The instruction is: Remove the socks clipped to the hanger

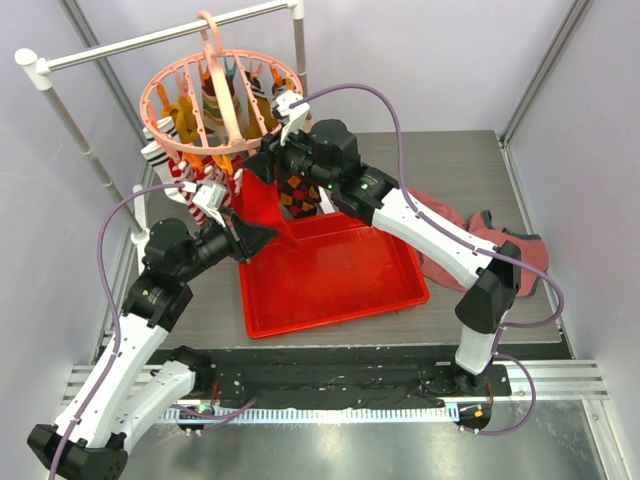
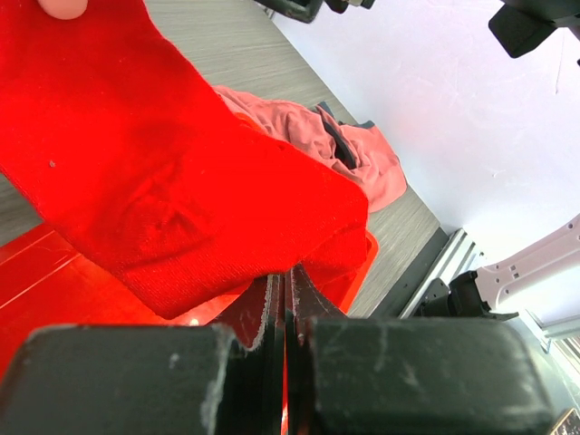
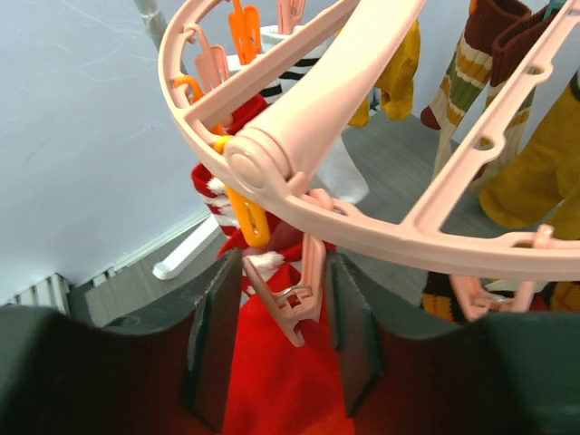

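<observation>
The salmon-pink hanger (image 1: 215, 100) hangs from the white rail (image 1: 160, 35) with several socks clipped round its ring. A plain red sock (image 2: 181, 181) hangs from a pink peg (image 2: 63, 7), and my left gripper (image 2: 285, 281) is shut on its lower edge. My right gripper (image 3: 283, 335) is up under the ring (image 3: 362, 227). Its fingers stand apart on either side of a pink peg (image 3: 304, 290), close against the peg's two arms, and red sock fabric (image 3: 281, 381) hangs below. Mustard (image 3: 535, 172), red-and-white striped (image 3: 217, 195) and argyle (image 1: 300, 195) socks hang nearby.
A red tray (image 1: 330, 280) lies on the table under the hanger, between the two arms. A reddish-pink cloth (image 1: 450, 225) is heaped to the right of it. The rail's white post and foot (image 1: 140, 215) stand at the left.
</observation>
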`<state>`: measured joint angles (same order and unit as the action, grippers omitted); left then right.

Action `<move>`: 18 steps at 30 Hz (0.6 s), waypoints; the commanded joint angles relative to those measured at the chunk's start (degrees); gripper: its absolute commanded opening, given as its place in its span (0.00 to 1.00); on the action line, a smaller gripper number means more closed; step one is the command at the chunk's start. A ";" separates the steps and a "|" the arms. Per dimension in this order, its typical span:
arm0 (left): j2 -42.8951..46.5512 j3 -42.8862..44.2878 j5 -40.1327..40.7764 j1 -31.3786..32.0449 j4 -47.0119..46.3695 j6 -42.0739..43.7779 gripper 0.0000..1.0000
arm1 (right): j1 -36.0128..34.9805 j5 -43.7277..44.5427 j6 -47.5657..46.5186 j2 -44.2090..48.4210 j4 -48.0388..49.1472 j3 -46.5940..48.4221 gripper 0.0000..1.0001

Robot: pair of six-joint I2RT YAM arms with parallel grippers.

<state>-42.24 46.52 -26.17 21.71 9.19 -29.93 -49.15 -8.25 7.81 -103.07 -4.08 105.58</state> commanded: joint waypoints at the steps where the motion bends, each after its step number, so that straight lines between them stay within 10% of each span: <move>1: 0.31 -0.29 -1.34 -0.09 -3.13 -0.48 0.00 | -0.16 1.13 -0.17 -0.12 2.58 2.35 0.38; 6: -0.04 -0.38 -1.34 -0.09 -3.39 -0.56 0.00 | -0.16 2.19 0.09 0.06 2.93 2.00 0.22; 18: 0.58 -4.77 2.00 -0.09 -4.00 -8.89 0.00 | -0.16 2.27 2.82 0.76 2.76 1.65 0.22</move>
<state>-42.54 44.38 -25.69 21.71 8.40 -32.97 -49.04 -6.04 9.23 -103.26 -3.86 105.58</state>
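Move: The pink clip holding the red sock already sits just inside the right fingertips, barely 1 cm ahead and 1 cm left. An orange clip is about 4 cm left and 1 cm ahead of the right hand, slightly higher. The argyle sock hangs some 7 cm right, 5 cm ahead and 12 cm lower. From the left hand, gripping the sock, the red tray's middle lies roughly 9 cm right, level fore and aft, and 27 cm below. Close the right fingers onto the pink clip's arms from about half open, easing the hand forward under 1 cm, and keep squeezing. Hold the red sock shut in the left gripper nearly still, then let that hand sink about 1.5 cm with a slight downward tip as the clip stays pinched. ##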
